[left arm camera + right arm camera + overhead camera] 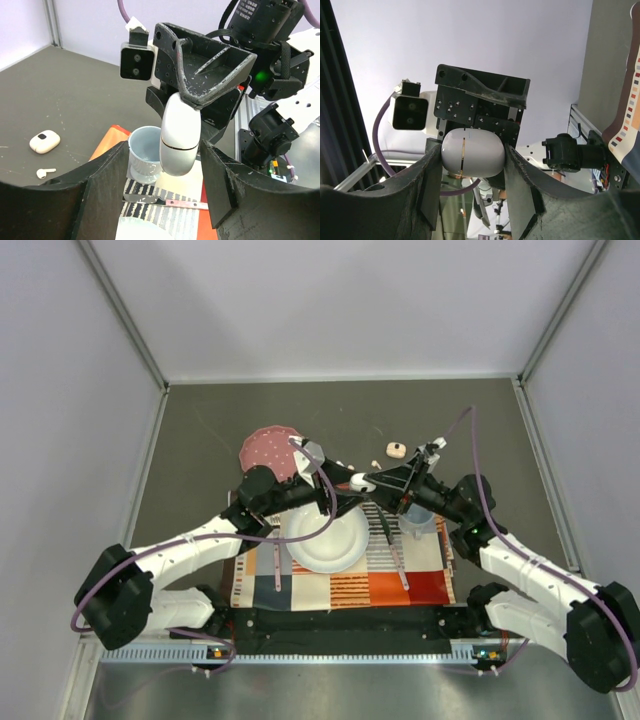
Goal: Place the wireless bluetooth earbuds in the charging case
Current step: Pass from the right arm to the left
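A white, egg-shaped charging case (pixel 472 152) with its lid seam closed is clamped between the fingers of my right gripper (pixel 472 165), held in the air above the placemat. In the left wrist view the same case (pixel 180 135) hangs between the spread fingers of my left gripper (pixel 165 185), which is open, with a clear gap on its left side. From above, both grippers meet at the case (pixel 358 481). A white earbud (pixel 45 172) lies on the dark table next to a second, small peach case (pixel 44 141). Tiny earbuds (pixel 375 462) also lie near that case (pixel 395 450).
A pale blue cup (pixel 145 152) stands on the striped placemat (pixel 410 585) just below the held case, with a knife (pixel 165 202) beside it. A white plate (pixel 328 538) sits on the mat and a pink dotted plate (pixel 270 448) lies behind the left arm.
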`<move>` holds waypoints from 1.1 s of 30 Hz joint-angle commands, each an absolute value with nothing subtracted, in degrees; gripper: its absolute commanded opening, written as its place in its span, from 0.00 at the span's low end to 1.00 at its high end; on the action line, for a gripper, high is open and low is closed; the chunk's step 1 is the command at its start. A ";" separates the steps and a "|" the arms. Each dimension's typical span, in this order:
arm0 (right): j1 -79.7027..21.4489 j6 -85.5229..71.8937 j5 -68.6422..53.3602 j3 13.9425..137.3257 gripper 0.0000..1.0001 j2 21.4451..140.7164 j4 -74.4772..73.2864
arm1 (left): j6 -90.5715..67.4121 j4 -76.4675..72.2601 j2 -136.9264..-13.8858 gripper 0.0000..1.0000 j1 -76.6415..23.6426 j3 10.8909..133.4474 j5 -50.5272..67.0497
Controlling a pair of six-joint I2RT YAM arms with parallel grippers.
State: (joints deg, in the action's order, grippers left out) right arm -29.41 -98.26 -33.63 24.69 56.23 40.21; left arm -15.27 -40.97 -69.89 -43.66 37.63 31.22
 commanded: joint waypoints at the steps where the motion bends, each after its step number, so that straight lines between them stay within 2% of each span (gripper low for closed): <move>1: -29.88 -100.37 -32.70 23.73 0.04 55.02 45.35 | -15.91 -49.91 -68.03 0.64 -43.95 35.25 28.48; 6: -29.88 -101.07 -32.96 23.29 0.04 55.02 45.97 | -16.44 -56.16 -68.73 0.61 -44.12 33.05 27.86; 13: -29.88 -101.51 -33.49 22.94 0.04 55.02 45.70 | -16.52 -73.28 -72.94 0.55 -45.17 28.74 29.44; 33: -29.88 -101.95 -33.93 23.03 0.05 55.11 46.58 | -15.56 -74.62 -77.52 0.43 -47.28 30.76 28.30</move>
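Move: The charging case, held in the right fingers practically at that hand's point and about 1 cm left of it, hangs at the left hand's open tips: some 2 cm to the left hand's right, 1 cm back and about 1 cm up. On the table roughly 25 cm below the left hand, the mug stands 13 cm right and 6 cm ahead, the knife 8 cm right and 1 cm back, and the plate's middle 6 cm left and 2 cm ahead. Back and slightly up, by only 1 to 1.5 cm, the left hand shifts to centre its gap on the charging case, first easing about 1 cm left and then returning right. Its wrist tips the fingers up some 10 degrees with a slight roll, and they close partway around the case. The right hand keeps its pinch, sinks about 1 cm early on and then holds almost still. ##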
